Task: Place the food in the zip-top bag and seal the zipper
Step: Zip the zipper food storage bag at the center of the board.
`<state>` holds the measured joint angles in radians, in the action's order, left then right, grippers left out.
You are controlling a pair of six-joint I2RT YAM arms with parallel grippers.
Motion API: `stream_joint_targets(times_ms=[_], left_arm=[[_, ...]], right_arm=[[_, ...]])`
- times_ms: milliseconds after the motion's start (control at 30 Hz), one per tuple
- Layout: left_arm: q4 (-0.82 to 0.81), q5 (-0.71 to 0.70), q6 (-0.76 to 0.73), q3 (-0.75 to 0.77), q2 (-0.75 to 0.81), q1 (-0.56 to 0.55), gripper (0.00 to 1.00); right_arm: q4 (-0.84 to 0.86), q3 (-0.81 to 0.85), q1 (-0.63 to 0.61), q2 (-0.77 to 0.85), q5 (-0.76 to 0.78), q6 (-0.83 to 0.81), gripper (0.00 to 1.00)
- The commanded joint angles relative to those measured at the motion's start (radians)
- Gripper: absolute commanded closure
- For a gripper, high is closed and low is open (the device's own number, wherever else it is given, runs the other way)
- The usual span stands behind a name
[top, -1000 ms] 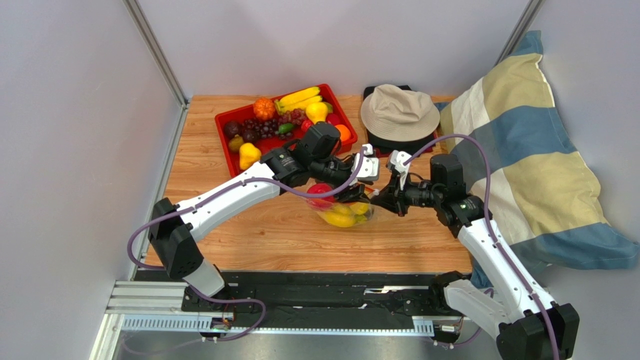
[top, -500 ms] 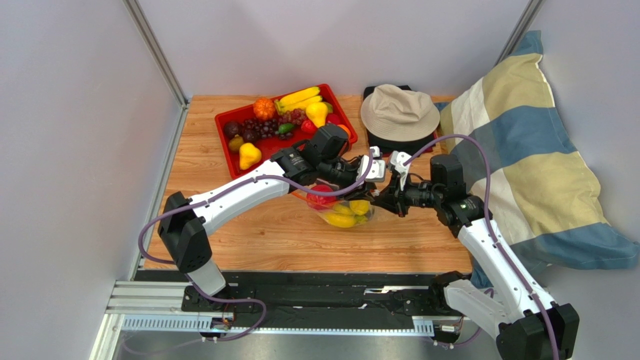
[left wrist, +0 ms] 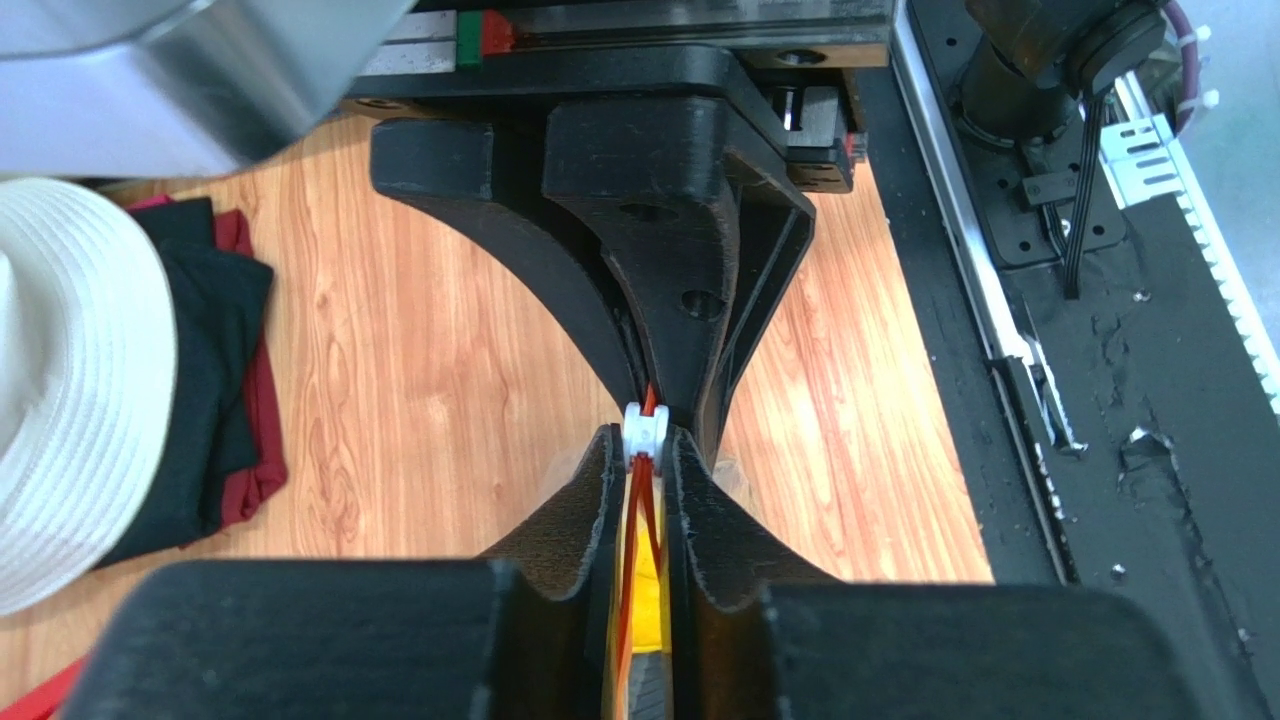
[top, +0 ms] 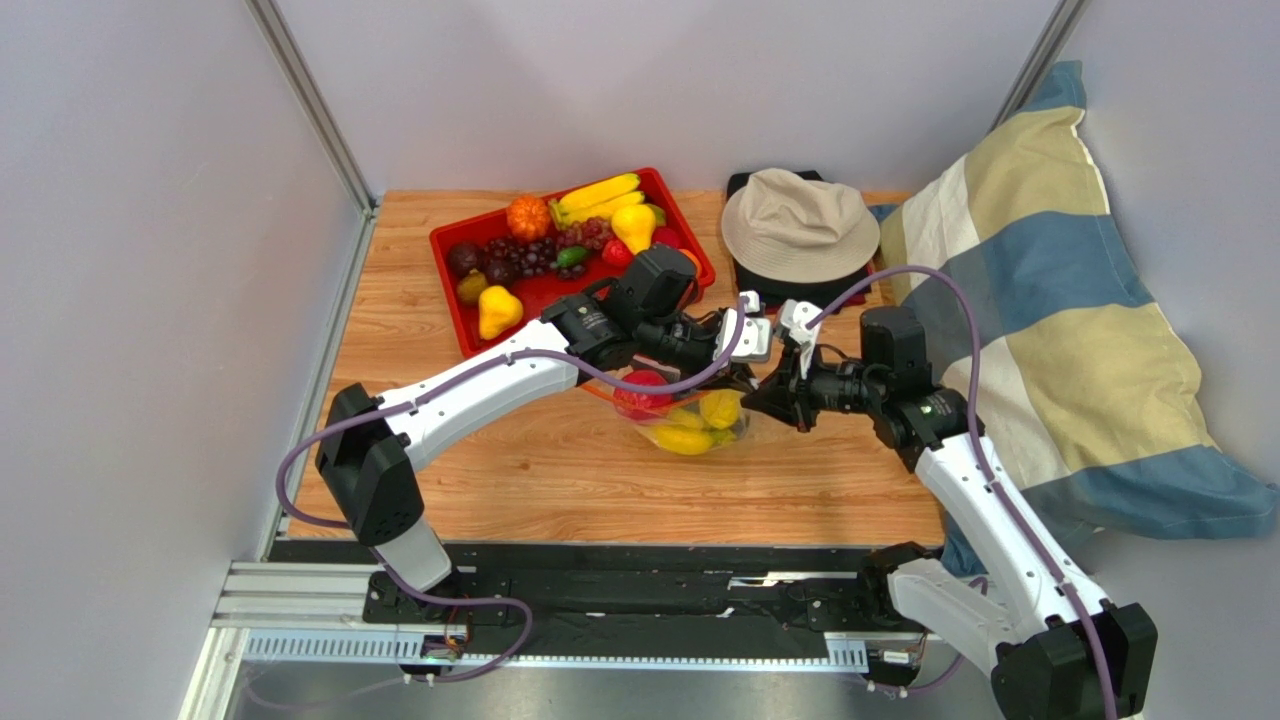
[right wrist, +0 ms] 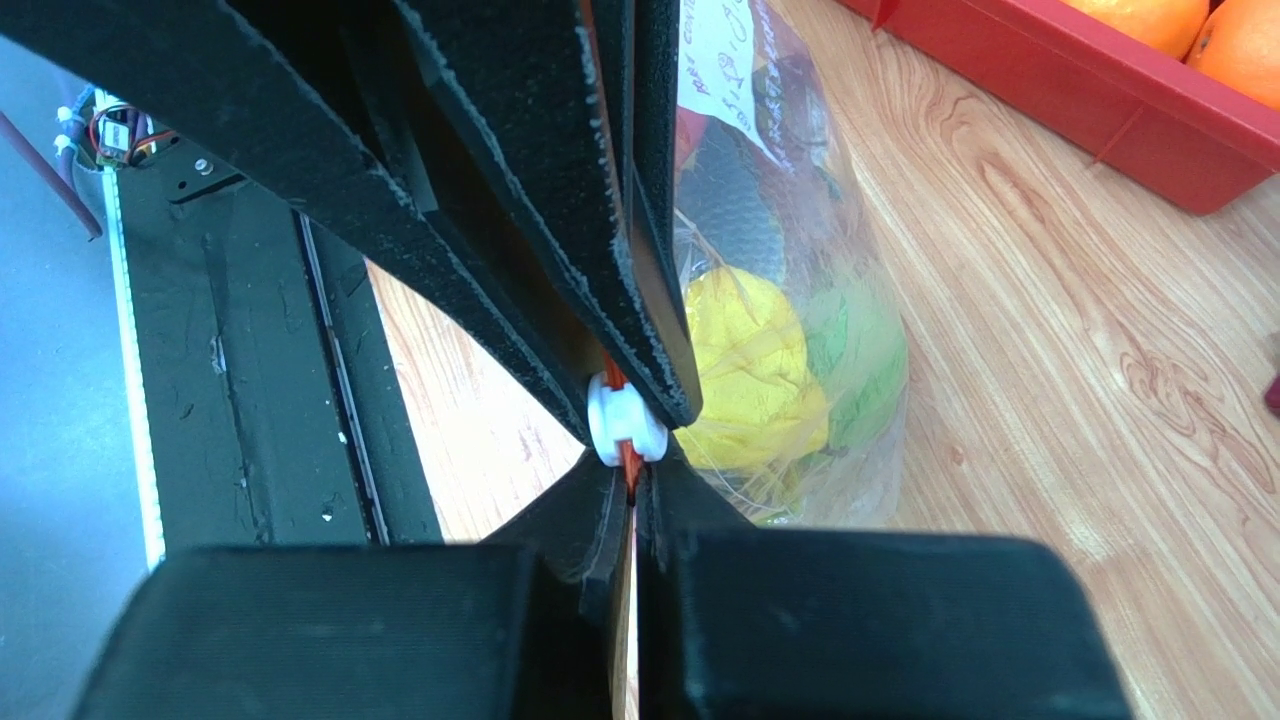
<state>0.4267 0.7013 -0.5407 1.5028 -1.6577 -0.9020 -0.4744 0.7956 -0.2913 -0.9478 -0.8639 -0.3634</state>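
Observation:
The clear zip-top bag [top: 706, 438] lies mid-table with food inside: a red apple [top: 643, 395], yellow fruit [right wrist: 747, 368] and a green piece [right wrist: 864, 348]. Its orange-red zipper [left wrist: 643, 503] carries a white slider [left wrist: 645, 432]. My left gripper [left wrist: 645, 455] is shut on the zipper strip, with the slider at its fingertips. My right gripper [right wrist: 633, 488] faces it tip to tip and is shut on the bag's edge just beyond the slider [right wrist: 624, 425]. In the top view the left gripper [top: 747, 378] and right gripper [top: 768, 398] meet at the bag's right end.
A red tray [top: 448, 240] at the back left holds more toy fruit, among them an orange [top: 528, 218], bananas [top: 598, 194] and a yellow pear [top: 498, 311]. A beige hat [top: 798, 222] lies on dark cloth behind the grippers. A striped pillow [top: 1052, 300] leans at the right.
My left gripper has moved slightly right at the bag's mouth and its jaws have closed onto the zipper. The right arm has held still.

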Motion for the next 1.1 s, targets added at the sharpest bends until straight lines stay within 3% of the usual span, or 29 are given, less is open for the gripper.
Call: stream_joint_targets(times_ms=[0,1067], left_arm=[[-0.013,0.004,-0.027,0.019,0.012,0.015,0.99],[0.31,-0.043,-0.174,-0.133,0.226,0.275,1.0]], right_arm=[[0.034,0.054,0.003,0.014,-0.011,-0.009,1.0],[0.03,0.063,0.202,0.02,-0.037,0.084,1.0]])
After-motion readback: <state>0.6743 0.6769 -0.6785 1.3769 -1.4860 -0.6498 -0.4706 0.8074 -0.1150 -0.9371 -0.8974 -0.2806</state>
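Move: The left hand has the white slider pinched at the zipper's right end; the zipper's left end lies about 21 cm left, level fore-and-aft, 3 cm lower. In the bag below, the yellow pepper is 3 cm left, 3 back, and the red fruit 14 left, 1 back, both roughly 9 down. From the right hand, gripping the right end, the slider sits 2 cm left and the zipper's left end some 22 cm left, 2 lower. The left hand drags the slider left and forward, about 12 cm, along the zipper; the right pulls rightward. ##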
